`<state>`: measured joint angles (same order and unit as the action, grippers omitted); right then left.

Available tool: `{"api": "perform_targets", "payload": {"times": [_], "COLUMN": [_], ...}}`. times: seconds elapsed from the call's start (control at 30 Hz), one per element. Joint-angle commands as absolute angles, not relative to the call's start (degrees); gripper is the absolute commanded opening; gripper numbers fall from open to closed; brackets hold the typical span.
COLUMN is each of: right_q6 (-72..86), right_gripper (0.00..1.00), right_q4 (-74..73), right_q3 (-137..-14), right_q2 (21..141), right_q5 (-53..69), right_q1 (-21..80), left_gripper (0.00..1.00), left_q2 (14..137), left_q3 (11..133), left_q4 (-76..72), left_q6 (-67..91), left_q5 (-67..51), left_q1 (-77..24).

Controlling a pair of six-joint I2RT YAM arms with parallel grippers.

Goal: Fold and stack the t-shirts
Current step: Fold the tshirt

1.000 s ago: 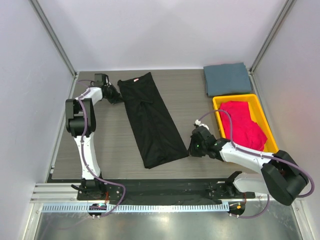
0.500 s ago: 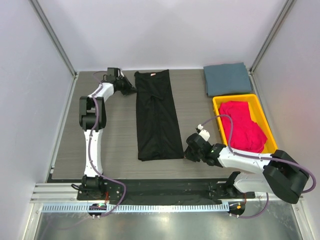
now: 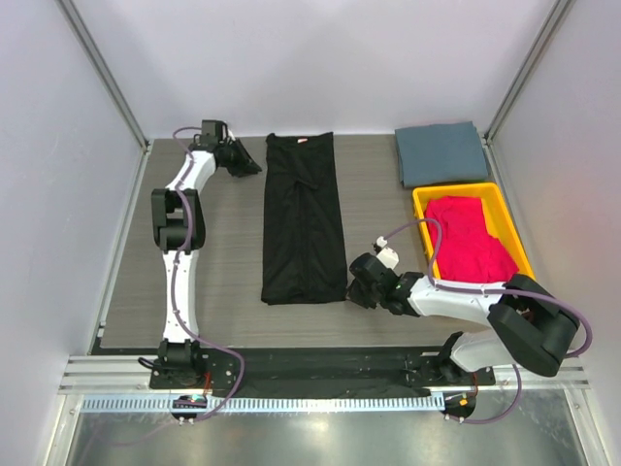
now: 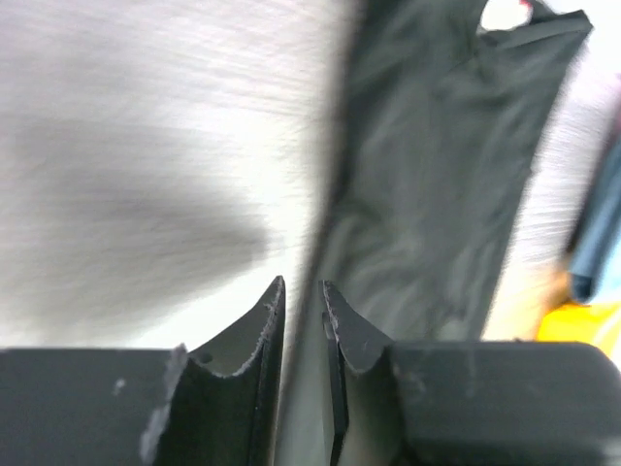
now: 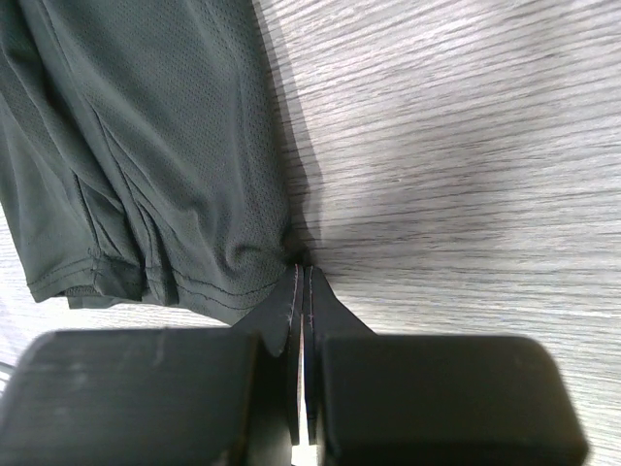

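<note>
A black t-shirt (image 3: 303, 223), folded into a long narrow strip, lies straight down the middle of the table with its neck label (image 3: 301, 141) at the far end. My left gripper (image 3: 254, 167) is just left of that far end, clear of the cloth. In the left wrist view the left gripper (image 4: 301, 283) is open by a narrow gap with nothing in it, and the black shirt (image 4: 437, 175) lies ahead to the right. My right gripper (image 3: 355, 291) is at the near right corner. The right wrist view shows it (image 5: 303, 269) shut, pinching the hem corner of the shirt (image 5: 165, 126).
A folded slate grey-blue t-shirt (image 3: 441, 152) lies at the back right. Just in front of it a yellow tray (image 3: 456, 187) holds a magenta-red t-shirt (image 3: 471, 238). Walls close the table on three sides.
The black shirt swung from a slant to straight: the left gripper carried the collar end right, then began to open. The right gripper dragged the hem corner left.
</note>
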<state>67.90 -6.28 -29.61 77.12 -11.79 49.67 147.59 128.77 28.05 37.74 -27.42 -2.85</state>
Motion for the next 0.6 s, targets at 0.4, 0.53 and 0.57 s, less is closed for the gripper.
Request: {"api": "perform_targets", "payload": {"times": [0.4,0.53,0.57], "right_q6": [64.87,62.84,62.41], "right_gripper": [0.01,0.01,0.01], "right_q4": [-7.91,-7.82,-7.82], "right_q3": [-28.3,-28.48,-28.3], "right_q2": [72.6,72.33,72.07], "right_q5": [-13.1,-12.57,-12.39], "right_q1": [50.27,50.36,50.36], "left_gripper": [0.19,0.17,0.17], "left_q2": [102.59,92.92,90.9], "left_q3": [74.91,62.42,58.14], "left_q4": [34.55,33.4,33.31], "left_q6": [31.02,31.73,31.99], "left_q5": [-25.02,-25.67,-25.49], "left_q1": [-7.02,-13.08,-14.4]}}
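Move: My nearly shut left hand is free beside the t-shirt's left edge. The shirt's lower left corner lies about 42 cm back, 3 cm right and 4 cm below it, the upper left corner some 12 cm ahead and 2 cm right, and the lower right corner roughly 42 cm back and 22 cm right. My right hand already pinches that lower right corner at its fingertips; the lower left corner is level with it, about 20 cm to its left. I sweep my left hand fast back along the shirt's left edge, about 29 cm towards the lower left corner, bowing out to the left before swinging in again and rising about 3 cm. Its fingers stay slightly open and tip some 15 degrees further down. My right hand keeps its pinch on the lower right corner and eases about 1 cm back and to the right. ##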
